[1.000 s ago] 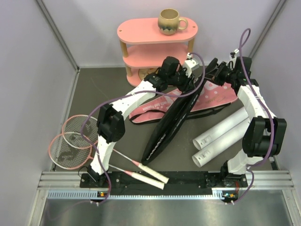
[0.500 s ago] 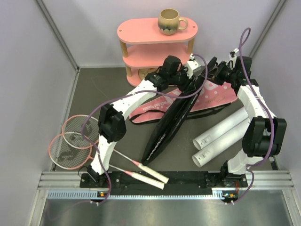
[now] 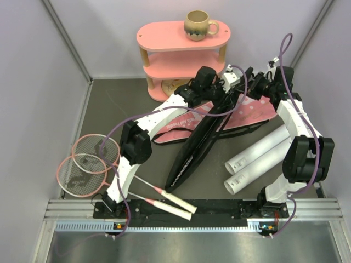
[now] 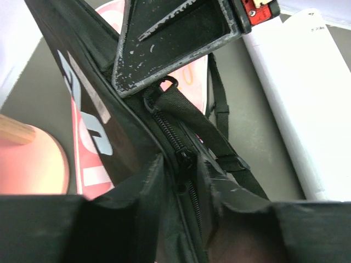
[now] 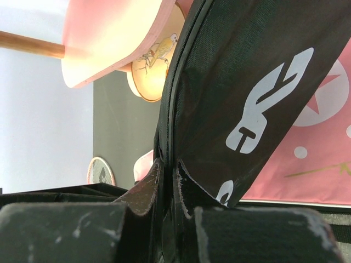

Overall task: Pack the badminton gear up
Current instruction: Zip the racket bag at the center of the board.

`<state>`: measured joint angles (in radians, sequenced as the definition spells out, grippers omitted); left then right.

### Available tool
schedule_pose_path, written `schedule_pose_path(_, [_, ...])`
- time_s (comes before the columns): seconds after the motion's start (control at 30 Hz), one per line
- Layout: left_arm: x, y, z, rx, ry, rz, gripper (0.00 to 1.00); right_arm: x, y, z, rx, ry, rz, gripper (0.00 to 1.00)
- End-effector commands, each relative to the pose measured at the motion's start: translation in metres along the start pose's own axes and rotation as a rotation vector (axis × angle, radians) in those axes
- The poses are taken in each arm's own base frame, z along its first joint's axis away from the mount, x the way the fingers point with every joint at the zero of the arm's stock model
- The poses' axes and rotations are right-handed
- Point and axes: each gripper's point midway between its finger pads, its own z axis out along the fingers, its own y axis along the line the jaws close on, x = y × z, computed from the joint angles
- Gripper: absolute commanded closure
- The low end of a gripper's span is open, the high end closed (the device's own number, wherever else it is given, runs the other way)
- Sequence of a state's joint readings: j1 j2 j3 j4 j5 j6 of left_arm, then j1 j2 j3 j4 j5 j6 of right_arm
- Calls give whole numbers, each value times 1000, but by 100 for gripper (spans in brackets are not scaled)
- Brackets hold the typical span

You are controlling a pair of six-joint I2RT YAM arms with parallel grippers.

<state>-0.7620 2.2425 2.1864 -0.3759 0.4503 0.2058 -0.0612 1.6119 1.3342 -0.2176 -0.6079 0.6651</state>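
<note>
The black racket bag (image 3: 200, 142) stands on edge across the pink racket bag (image 3: 252, 112). At its far end, my left gripper (image 3: 228, 89) straddles the zipped seam (image 4: 170, 131). Its fingers (image 4: 145, 186) are still closing on the fabric. My right gripper (image 3: 247, 87) is shut on the bag's thin edge (image 5: 174, 126) just beyond, by the strap ring (image 4: 164, 87). Two pink rackets (image 3: 88, 164) lie at the near left. Two white tubes (image 3: 258, 156) lie at the right.
A pink oval shelf (image 3: 184, 38) stands at the back with a beige mug (image 3: 198, 24) on top and a bird-painted plate (image 5: 153, 66) under it. Walls close in on the left, back and right. The bag's black strap (image 4: 222, 118) trails over the grey mat.
My left arm has shifted a little to the right along the black bag's far end. The right gripper has kept its hold in the same place.
</note>
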Motion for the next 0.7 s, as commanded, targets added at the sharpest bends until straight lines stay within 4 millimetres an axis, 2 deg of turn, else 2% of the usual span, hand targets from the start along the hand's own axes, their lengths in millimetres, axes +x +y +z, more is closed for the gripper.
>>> schedule_pose_path(0.0, [-6,4,3,-22,-11,26,69,-19,45,-21,-133,-66,-82,100])
schedule_pose_path(0.17, [-1,2,5,-13,3,18,75,-21,48,-22,-138,-72,-76,100])
schedule_pose_path(0.3, [5,2,4,-18,23,11,67,-21,50,-20,-152,-72,-60,100])
schedule_pose_path(0.4, [9,4,4,-30,38,9,67,-24,54,-22,-164,-80,-57,100])
schedule_pose_path(0.5, [12,4,6,-27,42,7,73,-25,56,-23,-167,-82,-56,100])
schedule_pose_path(0.53, [11,4,7,-24,37,7,81,-25,57,-23,-169,-85,-57,100])
schedule_pose_path(0.63, [5,2,6,-26,25,18,92,-25,57,-23,-166,-84,-52,100])
schedule_pose_path(0.67, [2,-1,6,-24,21,26,100,-25,57,-22,-165,-85,-50,100])
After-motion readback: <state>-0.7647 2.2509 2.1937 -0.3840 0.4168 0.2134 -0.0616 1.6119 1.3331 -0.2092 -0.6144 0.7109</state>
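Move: The zip slider of the black racket bag already sits between the left hand's half-open fingertips, about 2 cm to the right of the hand point, level fore and aft, and 1 cm lower. The right gripper's hold on the bag is some 7 cm to the left hand's right and 4 cm farther out; the strap ring is about 5 cm right and 1 cm out. From the right hand, the slider lies roughly 6 cm left, 3 cm back and 2 cm lower. Almost in place, drifting only about half a centimetre forward and down, the left hand closes its fingers around the zip slider: they narrow, ease open a touch, then go nearly shut, pinching at the zip line. The right hand stays, still shut on the bag's end, and holds it up against the zip work. ##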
